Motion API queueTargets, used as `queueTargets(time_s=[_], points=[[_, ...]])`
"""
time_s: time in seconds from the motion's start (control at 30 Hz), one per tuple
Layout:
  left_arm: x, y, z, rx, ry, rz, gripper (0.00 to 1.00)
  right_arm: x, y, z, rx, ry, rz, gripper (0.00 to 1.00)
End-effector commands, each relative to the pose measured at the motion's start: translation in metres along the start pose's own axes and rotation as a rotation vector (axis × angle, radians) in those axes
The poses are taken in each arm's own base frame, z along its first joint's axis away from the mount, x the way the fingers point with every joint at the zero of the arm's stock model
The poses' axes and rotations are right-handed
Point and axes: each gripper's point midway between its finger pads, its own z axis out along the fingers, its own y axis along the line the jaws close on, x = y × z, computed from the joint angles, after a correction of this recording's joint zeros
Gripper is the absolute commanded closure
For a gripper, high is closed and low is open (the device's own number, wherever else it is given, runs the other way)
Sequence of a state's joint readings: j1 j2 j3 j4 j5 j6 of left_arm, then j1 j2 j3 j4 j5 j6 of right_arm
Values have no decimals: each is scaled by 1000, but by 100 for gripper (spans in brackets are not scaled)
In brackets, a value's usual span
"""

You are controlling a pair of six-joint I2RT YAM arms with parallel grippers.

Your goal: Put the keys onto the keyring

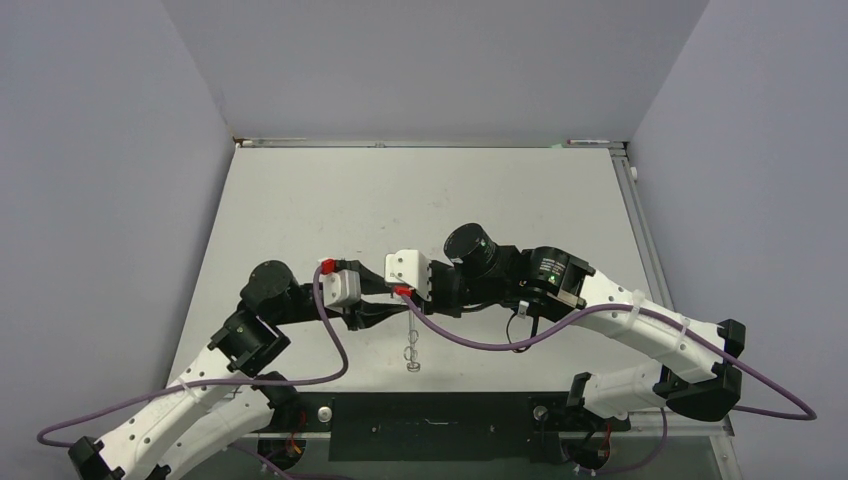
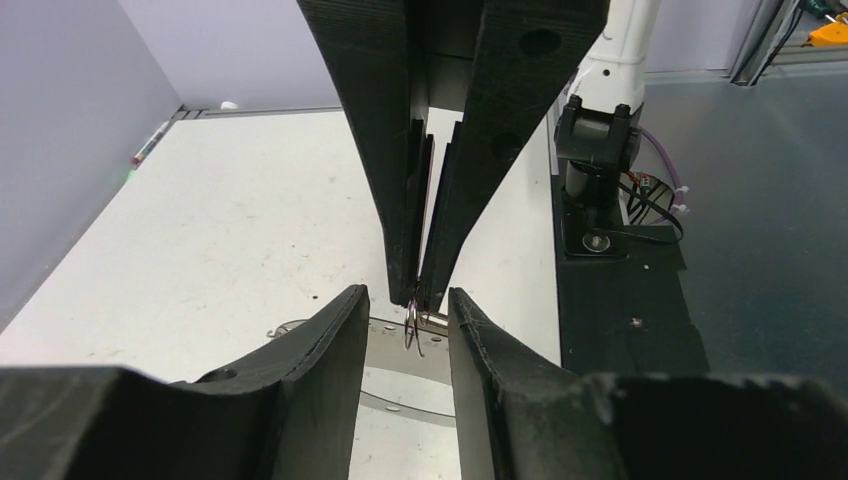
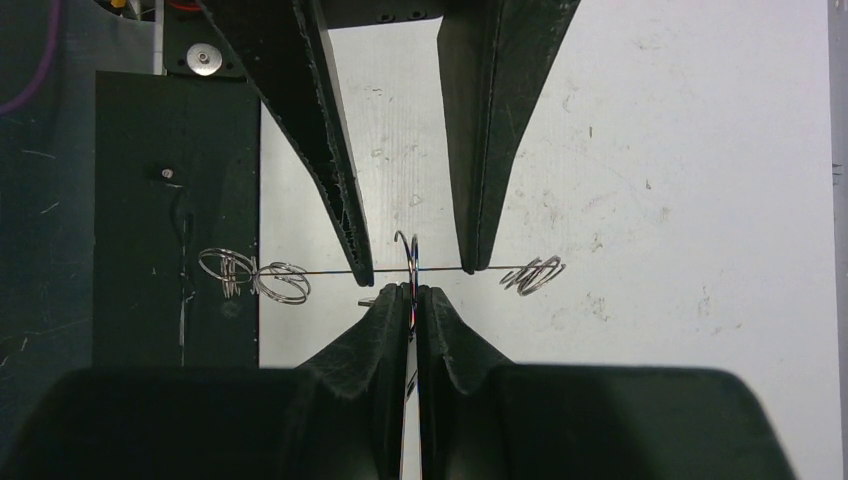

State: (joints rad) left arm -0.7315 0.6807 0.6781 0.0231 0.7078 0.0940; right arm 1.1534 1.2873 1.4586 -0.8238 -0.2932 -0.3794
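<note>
The keyring (image 3: 320, 271) (image 1: 410, 354) shows edge-on as a thin silver wire, with small loops (image 3: 255, 278) bunched at its left and right ends. From above it hangs below the two grippers. My right gripper (image 3: 410, 288) is shut on one small silver loop (image 3: 406, 255) at the middle of the wire. My left gripper (image 3: 418, 272) faces it with jaws open, one finger on each side of that loop (image 2: 415, 322). In the left wrist view its fingertips (image 2: 352, 300) flank the right gripper's shut tips. No key shows clearly.
The black base plate (image 1: 430, 425) runs along the table's near edge, right beneath the hanging keyring. Purple cables (image 1: 470, 345) loop beside both wrists. Grey walls close off the left, back and right of the white table (image 1: 420, 200).
</note>
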Motion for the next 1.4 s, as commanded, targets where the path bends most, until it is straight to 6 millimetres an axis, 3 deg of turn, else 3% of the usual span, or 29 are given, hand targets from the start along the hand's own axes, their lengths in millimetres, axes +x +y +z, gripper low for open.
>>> queueTargets(time_s=[0.0, 0.87, 1.07, 1.2, 1.23, 1.27, 1.37], points=[[-9, 8, -3, -47, -17, 40, 69, -30, -7, -14, 40, -108, -27, 95], [-1, 9, 1, -33, 12, 11, 83, -39, -8, -16, 40, -149, -39, 95], [-2, 8, 3, -19, 10, 12, 100, -44, -5, -16, 24, -175, -41, 95], [-11, 13, 1, -51, -7, 35, 100, -49, -6, -19, 42, -218, -37, 95], [-16, 15, -1, -69, -27, 48, 100, -52, -7, -21, 52, -238, -35, 93], [-20, 17, -3, -87, -48, 54, 100, -54, -8, -24, 66, -257, -31, 84], [-28, 20, -7, -115, -102, 56, 100, -57, -14, -36, 122, -310, -19, 52]])
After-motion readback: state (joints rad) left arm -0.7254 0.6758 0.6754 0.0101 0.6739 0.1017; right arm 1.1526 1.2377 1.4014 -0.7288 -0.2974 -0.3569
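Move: The wire ring, still pinched in the right fingertips, stands practically between the left hand's parted fingertips, about 1 cm to that hand's right, 1 cm below it and level fore and aft. From the left hand, the metal plate's middle hangs about 2 cm back, 1 cm right and 4 cm lower, and the key with its black clip some 1 cm back, 2 cm right and 2 cm lower. From the right hand, the ring is about 1 cm left and 1 cm below, straight ahead 0. The left hand, fingers pointing to the robot's right and straddling the ring, eases down about 1 cm and a touch forward while its fingers narrow slowly, then snap fully shut on the ring just past the right fingertips, the hand starting to lift slightly afterwards. The right hand keeps its pinch almost motionless until the left has hold, then spreads its fingers to about a third open, lets go of the ring and begins to rise, some 1 cm with a slight roll of about 5 degrees. ##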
